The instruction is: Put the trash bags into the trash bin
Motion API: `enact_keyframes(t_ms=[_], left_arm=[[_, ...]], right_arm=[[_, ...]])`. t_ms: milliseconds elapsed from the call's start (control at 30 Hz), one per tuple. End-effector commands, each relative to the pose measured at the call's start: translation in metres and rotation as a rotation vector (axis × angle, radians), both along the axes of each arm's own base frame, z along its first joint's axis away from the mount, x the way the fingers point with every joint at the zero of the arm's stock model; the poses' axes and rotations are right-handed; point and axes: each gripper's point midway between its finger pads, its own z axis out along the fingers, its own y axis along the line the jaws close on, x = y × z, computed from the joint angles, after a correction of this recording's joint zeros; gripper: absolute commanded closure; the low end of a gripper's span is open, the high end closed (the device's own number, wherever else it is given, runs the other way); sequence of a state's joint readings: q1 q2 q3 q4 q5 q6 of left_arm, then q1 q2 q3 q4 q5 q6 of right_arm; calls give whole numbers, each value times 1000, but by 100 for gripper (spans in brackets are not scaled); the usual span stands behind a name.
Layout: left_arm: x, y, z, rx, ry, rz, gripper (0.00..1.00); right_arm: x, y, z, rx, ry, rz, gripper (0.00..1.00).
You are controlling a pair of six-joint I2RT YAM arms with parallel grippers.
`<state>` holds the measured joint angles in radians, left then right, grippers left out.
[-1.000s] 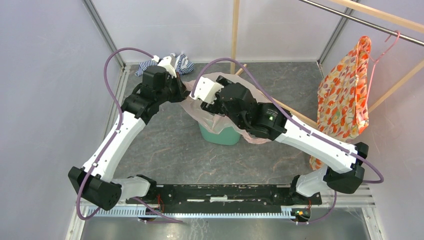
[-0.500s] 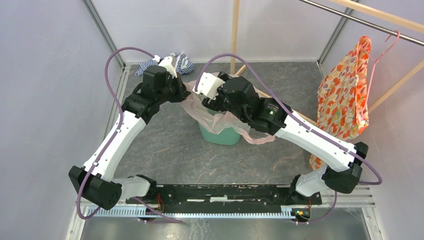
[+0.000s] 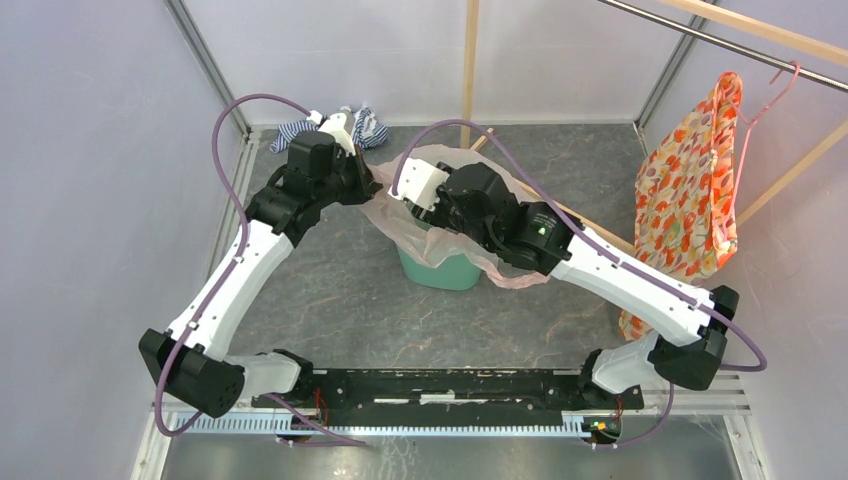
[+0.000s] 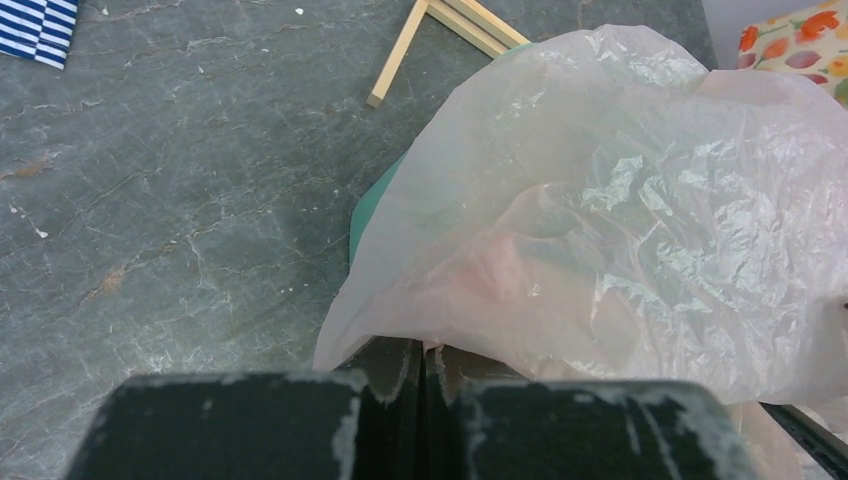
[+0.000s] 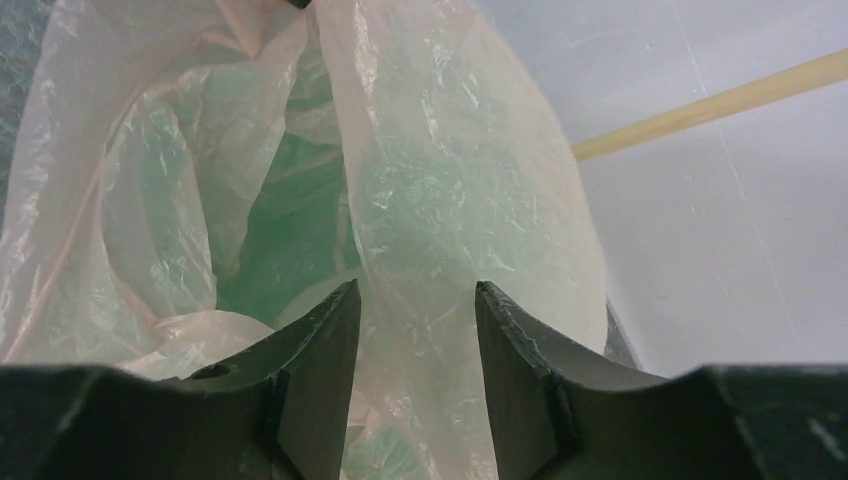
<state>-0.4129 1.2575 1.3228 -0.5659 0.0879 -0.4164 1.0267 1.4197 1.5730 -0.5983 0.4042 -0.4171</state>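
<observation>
The pale pink trash bag (image 3: 392,218) is draped over the mint-green trash bin (image 3: 440,270) in the middle of the floor, with part of it hanging inside. My left gripper (image 3: 368,186) is at the bin's left side, shut on the bag's edge (image 4: 620,220) and holding it up. Its jaws (image 4: 424,350) pinch the film, and a sliver of the bin (image 4: 372,205) shows below. My right gripper (image 3: 430,212) points mostly sideways above the bin mouth. Its jaws (image 5: 417,295) stand apart with a fold of the bag (image 5: 440,200) between them. The green bin wall (image 5: 300,240) shows through the film.
A blue-white striped cloth (image 3: 362,125) lies at the back behind the left wrist. An orange floral garment (image 3: 690,190) hangs on a pink hanger at the right. A wooden post (image 3: 469,70) rises behind the bin, and wooden strips (image 4: 400,50) lie on the floor.
The right gripper's jaws have narrowed around the bag fold, and its wrist has shifted slightly over the bin. The left arm has held still with the bag edge.
</observation>
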Motion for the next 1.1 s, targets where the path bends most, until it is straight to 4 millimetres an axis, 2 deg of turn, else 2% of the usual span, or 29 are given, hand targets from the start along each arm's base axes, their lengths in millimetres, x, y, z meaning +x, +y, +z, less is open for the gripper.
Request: enact_keyframes(t_ms=[0,67,100,200,233,333,567,700,767,867,967,1067], left_arm=[[7,-4,19,23,-78,-44,98],[7,-3,18,30,-79,-43,98],[7,-3,18,32,-79,-42,98],[7,-2,16,42,-77,-42,98],[8,-2,15,44,-78,-43,98],[10,-2,11,51,-80,-43,98],[17,-5,-1,54,-77,-45,98],[22,-6,-11,63,-56,-37,98],[23,-6,-17,67,-42,-36,98],[25,-4,-28,82,-12,-19,98],[24,-1,-40,94,19,-5,98],[22,1,-54,101,53,8,98]], right_arm=[[3,-1,-2,-14,-16,-17,47],[7,-2,0,-13,-33,-38,47],[10,-4,3,-6,-46,-55,52],[23,-8,14,37,-66,-102,73],[32,-9,17,54,-68,-121,82],[59,-14,20,89,-65,-174,100],[125,-14,30,174,-75,-324,100],[158,-10,24,187,-53,-385,100],[172,-15,15,192,-36,-424,100],[188,-24,-10,205,23,-465,100],[194,-33,-34,205,82,-489,100],[191,-37,-45,219,108,-491,100]])
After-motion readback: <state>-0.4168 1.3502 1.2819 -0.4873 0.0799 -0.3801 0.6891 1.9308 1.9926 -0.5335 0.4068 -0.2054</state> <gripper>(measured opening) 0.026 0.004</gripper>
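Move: A fold of the trash bag's film lies at the right fingertips, about 1 cm ahead and 2 cm below. The trash bin's middle is about 5 cm straight ahead of that hand and 20 cm down; the wooden stand's foot is on the floor some 33 cm ahead and 6 cm right. From the left hand, already pinching the bag's edge, that fold lies about 11 cm right, 4 cm back and slightly higher, and the bin 14 cm right, level, 16 cm below. The right fingers shut on the bag's film, and the hand draws it forward across the bin's mouth towards the far side, some 18 cm, turning about 25 degrees clockwise and dipping 4 cm at the end. The left hand keeps its pinch on the bag's edge and late on sinks nearly 4 cm, easing slightly forward. ##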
